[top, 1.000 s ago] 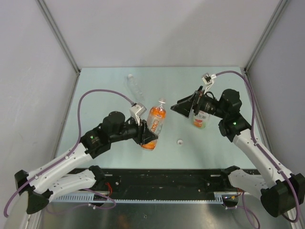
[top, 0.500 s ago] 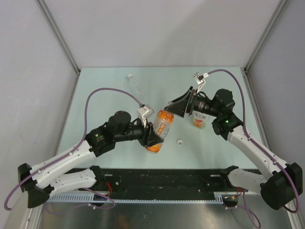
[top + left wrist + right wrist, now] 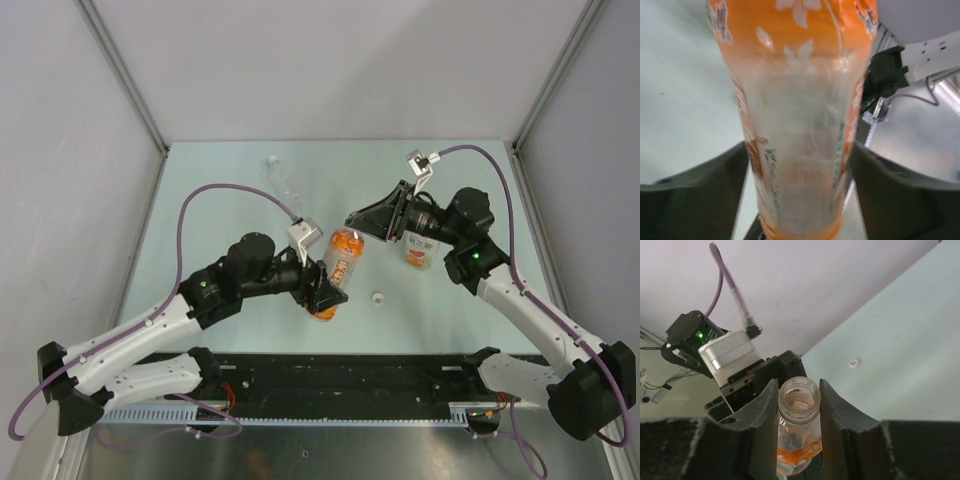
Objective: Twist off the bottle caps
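My left gripper (image 3: 325, 290) is shut on the lower body of the orange bottle (image 3: 343, 255) and holds it tilted above the table. In the left wrist view the bottle (image 3: 800, 100) fills the space between both fingers (image 3: 715, 170). My right gripper (image 3: 352, 222) is shut on the bottle's neck. In the right wrist view its fingers (image 3: 765, 410) press both sides of the threaded mouth (image 3: 799, 390), which is open with no cap on it. One white cap (image 3: 378, 297) lies loose on the table and also shows in the right wrist view (image 3: 854, 363).
The yellow-green bottle with a white label (image 3: 420, 252) lies under my right wrist, partly hidden. The clear bottle (image 3: 283, 180) lies at the back of the table. Grey walls enclose the table (image 3: 220, 200) on three sides.
My left gripper carried the orange bottle to the right and tilted it. My right gripper moved left onto the bottle's neck. In the last half second almost nothing moved.
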Action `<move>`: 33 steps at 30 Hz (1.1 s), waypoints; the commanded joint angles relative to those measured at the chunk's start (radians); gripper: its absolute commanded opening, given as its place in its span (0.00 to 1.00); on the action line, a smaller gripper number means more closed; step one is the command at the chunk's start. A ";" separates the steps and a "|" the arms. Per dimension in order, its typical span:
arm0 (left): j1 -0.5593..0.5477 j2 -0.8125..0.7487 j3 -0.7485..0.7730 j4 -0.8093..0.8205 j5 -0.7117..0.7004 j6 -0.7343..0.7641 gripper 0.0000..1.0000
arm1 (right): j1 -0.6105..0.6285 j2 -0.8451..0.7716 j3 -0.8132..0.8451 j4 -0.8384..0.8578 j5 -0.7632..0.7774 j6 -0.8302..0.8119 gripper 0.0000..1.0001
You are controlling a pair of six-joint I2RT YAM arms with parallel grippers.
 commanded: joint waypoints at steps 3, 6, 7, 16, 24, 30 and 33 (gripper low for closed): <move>-0.006 -0.004 0.037 0.035 -0.083 -0.006 0.98 | 0.033 -0.039 0.031 -0.026 0.024 -0.085 0.00; -0.006 -0.010 0.037 0.035 -0.090 -0.007 0.99 | 0.035 -0.046 0.031 -0.062 0.044 -0.117 0.00; -0.006 -0.013 0.036 0.035 -0.094 -0.007 0.99 | 0.036 -0.048 0.031 -0.075 0.053 -0.129 0.00; -0.005 -0.095 0.014 0.035 -0.193 -0.003 1.00 | 0.045 -0.098 0.042 -0.264 0.207 -0.327 0.00; -0.005 -0.126 -0.007 0.035 -0.230 -0.003 0.99 | 0.113 -0.144 0.058 -0.433 0.556 -0.535 0.00; -0.004 -0.097 -0.004 0.035 -0.204 -0.003 0.99 | 0.208 -0.156 0.059 -0.449 0.825 -0.648 0.00; -0.004 -0.086 -0.003 0.034 -0.198 -0.004 0.99 | 0.222 -0.167 0.059 -0.456 0.931 -0.668 0.00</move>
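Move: Between the two hands slants the orange bottle: its middle is about 3 cm ahead of the left hand point, 2 cm right and 4 cm above. From the right hand, already shut on the neck, the middle is roughly 6 cm back, 3 cm left and 7 cm below. The loose white cap on the table is 2 cm back, 7 cm right and some 34 cm below; the green-label bottle stands 6 cm ahead, 17 cm right and 25 cm below. Opening the rest of the way, the left fingers let go of the orange bottle's lower part, and that hand shifts a little forward, left and up. The right hand keeps its pinch on the neck and, after a slight start leftward, carries the bottle about 5 cm down, 4 cm right and 3 cm forward, clear of the left gripper, swinging almost 30 degrees clockwise as its fingertips tip downward. ##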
